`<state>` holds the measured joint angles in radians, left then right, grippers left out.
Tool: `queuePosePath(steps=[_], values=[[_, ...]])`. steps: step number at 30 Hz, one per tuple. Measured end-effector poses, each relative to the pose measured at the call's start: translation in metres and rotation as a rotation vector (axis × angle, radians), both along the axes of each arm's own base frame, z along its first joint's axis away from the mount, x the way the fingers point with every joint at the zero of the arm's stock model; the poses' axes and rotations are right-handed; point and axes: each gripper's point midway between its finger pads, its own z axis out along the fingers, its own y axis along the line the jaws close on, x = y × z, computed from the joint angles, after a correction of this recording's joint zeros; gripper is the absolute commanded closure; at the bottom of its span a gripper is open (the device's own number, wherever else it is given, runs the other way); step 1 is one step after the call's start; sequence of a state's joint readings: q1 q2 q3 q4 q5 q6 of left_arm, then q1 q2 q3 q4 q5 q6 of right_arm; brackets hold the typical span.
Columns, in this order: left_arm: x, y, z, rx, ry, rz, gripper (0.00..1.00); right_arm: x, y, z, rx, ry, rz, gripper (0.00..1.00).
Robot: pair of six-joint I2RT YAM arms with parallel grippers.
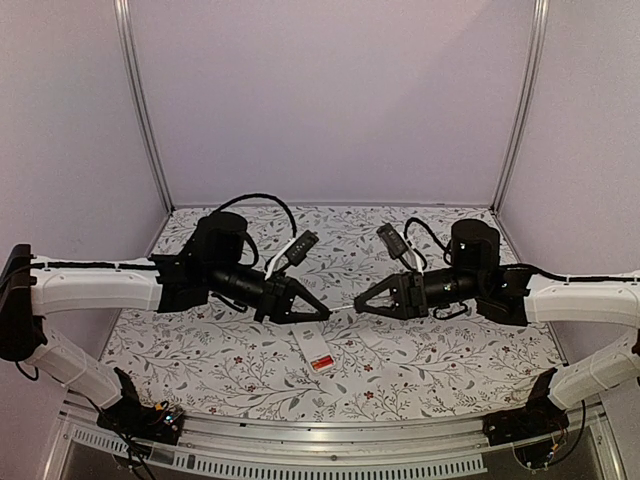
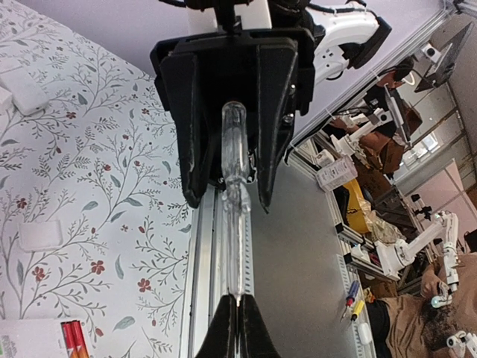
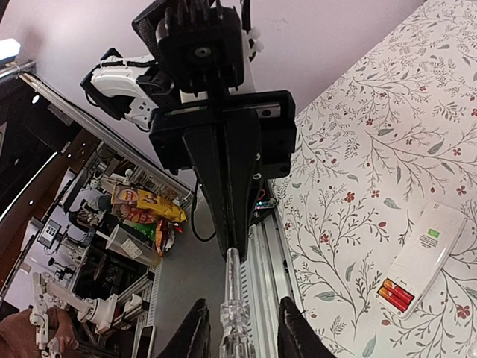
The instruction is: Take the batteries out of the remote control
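Observation:
A white remote control (image 1: 314, 350) lies face down on the flowered table, its compartment open, with two red batteries (image 1: 321, 363) side by side inside. The batteries (image 3: 395, 293) and remote (image 3: 426, 253) also show in the right wrist view. Above the table, the arms meet tip to tip over a slim clear plastic tool (image 1: 341, 305). My left gripper (image 2: 238, 300) is shut on the tool's thin end. My right gripper (image 3: 242, 307) is open, its fingers either side of the tool's thicker handle (image 3: 233, 328) with a gap on both sides.
Two small white pieces (image 2: 26, 93) (image 2: 39, 233) lie on the table right of the remote. An aluminium rail (image 1: 320, 438) runs along the table's near edge. Enclosure walls stand at the back and both sides.

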<state>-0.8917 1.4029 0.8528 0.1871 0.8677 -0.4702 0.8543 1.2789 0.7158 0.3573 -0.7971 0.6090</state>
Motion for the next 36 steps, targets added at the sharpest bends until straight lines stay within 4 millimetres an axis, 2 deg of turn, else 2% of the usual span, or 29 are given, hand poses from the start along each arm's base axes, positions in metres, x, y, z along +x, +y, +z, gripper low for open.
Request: queuePosePath(steps=[4, 13, 14, 15, 16, 17, 19, 22, 26, 28, 31, 34, 36], values=[[0.000, 0.000, 0.000, 0.001, -0.003, -0.001, 1.00, -0.002, 0.002, -0.002, -0.007, 0.006, 0.008, 0.74], [0.000, -0.001, -0.003, 0.010, 0.003, -0.006, 1.00, -0.003, 0.003, 0.000, -0.007, 0.003, 0.014, 0.99], [0.000, -0.001, -0.003, 0.011, 0.003, -0.007, 0.89, -0.003, 0.003, -0.001, -0.009, 0.008, 0.013, 1.00], [0.000, -0.001, -0.004, 0.011, 0.003, -0.007, 0.62, -0.003, 0.003, -0.001, -0.011, 0.006, 0.012, 1.00], [0.001, -0.001, -0.004, 0.013, 0.002, -0.005, 0.44, -0.002, 0.003, -0.002, -0.013, 0.008, 0.009, 1.00], [0.001, -0.001, -0.004, 0.014, 0.001, -0.003, 0.30, -0.001, 0.002, -0.003, -0.020, 0.014, 0.000, 1.00], [0.005, -0.001, -0.005, 0.027, -0.008, 0.013, 0.15, 0.006, 0.002, -0.010, -0.053, 0.026, -0.041, 1.00], [0.015, 0.001, -0.012, 0.069, -0.031, 0.062, 0.04, 0.019, -0.004, -0.025, -0.130, 0.041, -0.129, 1.00], [0.046, 0.019, -0.039, 0.207, -0.080, 0.202, 0.00, 0.038, -0.020, -0.051, -0.273, 0.051, -0.263, 1.00], [0.065, 0.029, -0.055, 0.307, -0.119, 0.275, 0.00, 0.041, -0.024, -0.063, -0.323, 0.058, -0.295, 1.00], [0.089, 0.033, -0.080, 0.459, -0.176, 0.331, 0.00, 0.040, -0.026, -0.085, -0.403, 0.081, -0.317, 1.00], [0.098, 0.039, -0.117, 0.602, -0.211, 0.335, 0.00, 0.039, -0.026, -0.108, -0.477, 0.113, -0.325, 1.00], [0.097, 0.045, -0.141, 0.689, -0.223, 0.318, 0.00, 0.037, -0.025, -0.119, -0.514, 0.133, -0.323, 1.00]])
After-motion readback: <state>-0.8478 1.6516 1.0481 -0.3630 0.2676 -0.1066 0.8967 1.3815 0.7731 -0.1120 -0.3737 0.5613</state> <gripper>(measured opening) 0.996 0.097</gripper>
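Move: The left hand, holding the clear-handled tool by its thin end, has the remote control about 9 cm ahead, 1 cm left and some 21 cm below. The battery bay is about 4 cm nearer than the remote's middle and just right of it; the small lid lies 12 cm ahead and 10 cm right of the hand. For the right hand, half open round the handle, the tool's middle is 3 cm left and level; the batteries are 4 cm ahead, 8 cm left, 23 cm below, and the lid 11 cm ahead, 3 cm right. Nearly still at first, the right hand closes on the tool's handle while the left keeps its pinch, then the left opens wide and lets go. Both then sink quickly: the left down about 14 cm, forward and slightly left towards the remote, tipping its fingers down some 40 degrees; the right carries the tool down about 12 cm and a little forward, fingers tilting down and swinging forward, tip towards the batteries. ##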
